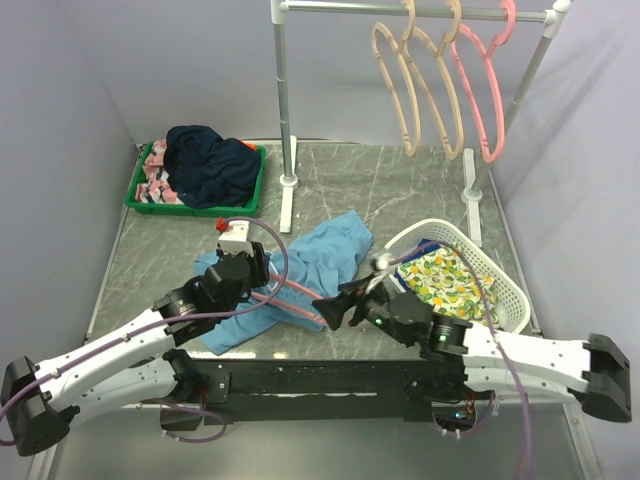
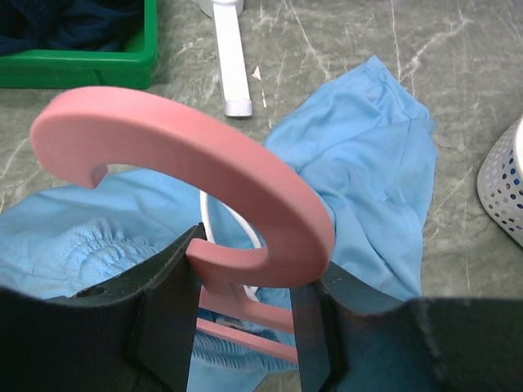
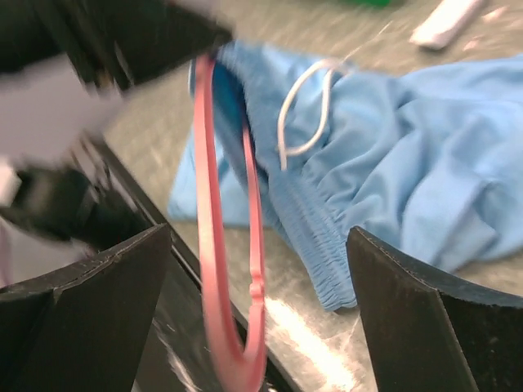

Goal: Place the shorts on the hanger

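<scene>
The light blue shorts (image 1: 320, 255) lie crumpled on the table's middle, white drawstring showing (image 3: 304, 114). My left gripper (image 1: 250, 272) is shut on the neck of the pink hanger (image 2: 188, 155), whose hook curls up over the fingers (image 2: 163, 318) in the left wrist view. The hanger's loop (image 3: 214, 269) reaches right over the shorts' waistband (image 3: 306, 220), and its lower end hangs between my right gripper's wide-open fingers. The right gripper (image 1: 335, 303) is open and holds nothing, close to the shorts' near edge. The shorts also show in the left wrist view (image 2: 368, 171).
A clothes rack (image 1: 285, 100) at the back carries tan hangers (image 1: 405, 90) and another pink one (image 1: 480, 90). A green tray (image 1: 135, 195) with a navy garment (image 1: 210, 165) is back left. A white basket (image 1: 500, 275) with lemon-print cloth (image 1: 445, 275) is at the right.
</scene>
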Available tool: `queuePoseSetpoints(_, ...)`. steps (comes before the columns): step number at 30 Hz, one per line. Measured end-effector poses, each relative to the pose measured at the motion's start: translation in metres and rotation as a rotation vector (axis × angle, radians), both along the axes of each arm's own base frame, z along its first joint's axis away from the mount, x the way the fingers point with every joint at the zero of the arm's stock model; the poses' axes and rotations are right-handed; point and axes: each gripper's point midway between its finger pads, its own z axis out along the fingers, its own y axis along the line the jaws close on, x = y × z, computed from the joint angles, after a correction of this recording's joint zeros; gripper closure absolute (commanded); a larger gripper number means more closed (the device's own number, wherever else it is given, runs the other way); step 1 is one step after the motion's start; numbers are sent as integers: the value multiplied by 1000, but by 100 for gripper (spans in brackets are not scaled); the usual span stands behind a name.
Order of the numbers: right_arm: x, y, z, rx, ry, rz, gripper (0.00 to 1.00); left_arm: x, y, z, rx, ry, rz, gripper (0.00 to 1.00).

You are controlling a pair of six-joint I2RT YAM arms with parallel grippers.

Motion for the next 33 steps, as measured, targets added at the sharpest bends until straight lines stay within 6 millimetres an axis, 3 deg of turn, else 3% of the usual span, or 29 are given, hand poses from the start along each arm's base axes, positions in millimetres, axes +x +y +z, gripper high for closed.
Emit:
queuePoseSetpoints(3,4,-23,17,116,39,-96,7,0,0,-2,-4,-10,7,99)
queuePoseSetpoints(4,5,-31,17,144,54,-121,13,0,0,-2,-8,-14,6,99)
queuePoseSetpoints(7,10,-49,4,188,109,-190,17,-1,2,0,-18,-25,10,99)
queuePoseSetpoints(13,14,-58,-67,100,264,-247,37,-2,6,4,-34,-39,27,99)
queuePoseSetpoints(18,7,-47,-120,-49,366,-218,35,-4,9,6,-47,-49,28,99)
queuePoseSetpoints(22,-1,-37,-149,-141,414,-185,35,-4,9,7,-52,-53,30,99)
queuePoseSetpoints(28,-7,-4,-140,-145,390,-113,34,-4,9,7,-50,-51,30,99)
queuePoseSetpoints(33,-8,8,-138,-147,376,-103,34,-4,9,7,-50,-51,30,99)
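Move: The shorts' near-right waistband corner lies about 15 cm below the right hand, about 3 cm to its left and 1 cm nearer the base. The hanger's free end is just 4 cm below that hand, 2 cm left and 1 cm back; the white drawstring lies roughly 10 cm ahead, 17 cm left and 13 cm down. From the left hand, already gripping the hanger below its hook, the waistband corner is about 10 cm back, 14 cm right and 16 cm down. Swinging right about 6 cm and slightly up, clear of the hanger's free end, the open right hand then plunges some 17 cm. It comes back left roughly 6 cm beneath the hanger, fingers tipping down 20 degrees or so and closing partway, so that they straddle the shorts' waistband corner without pinching it. The left hand keeps hold of the hanger, almost still. ##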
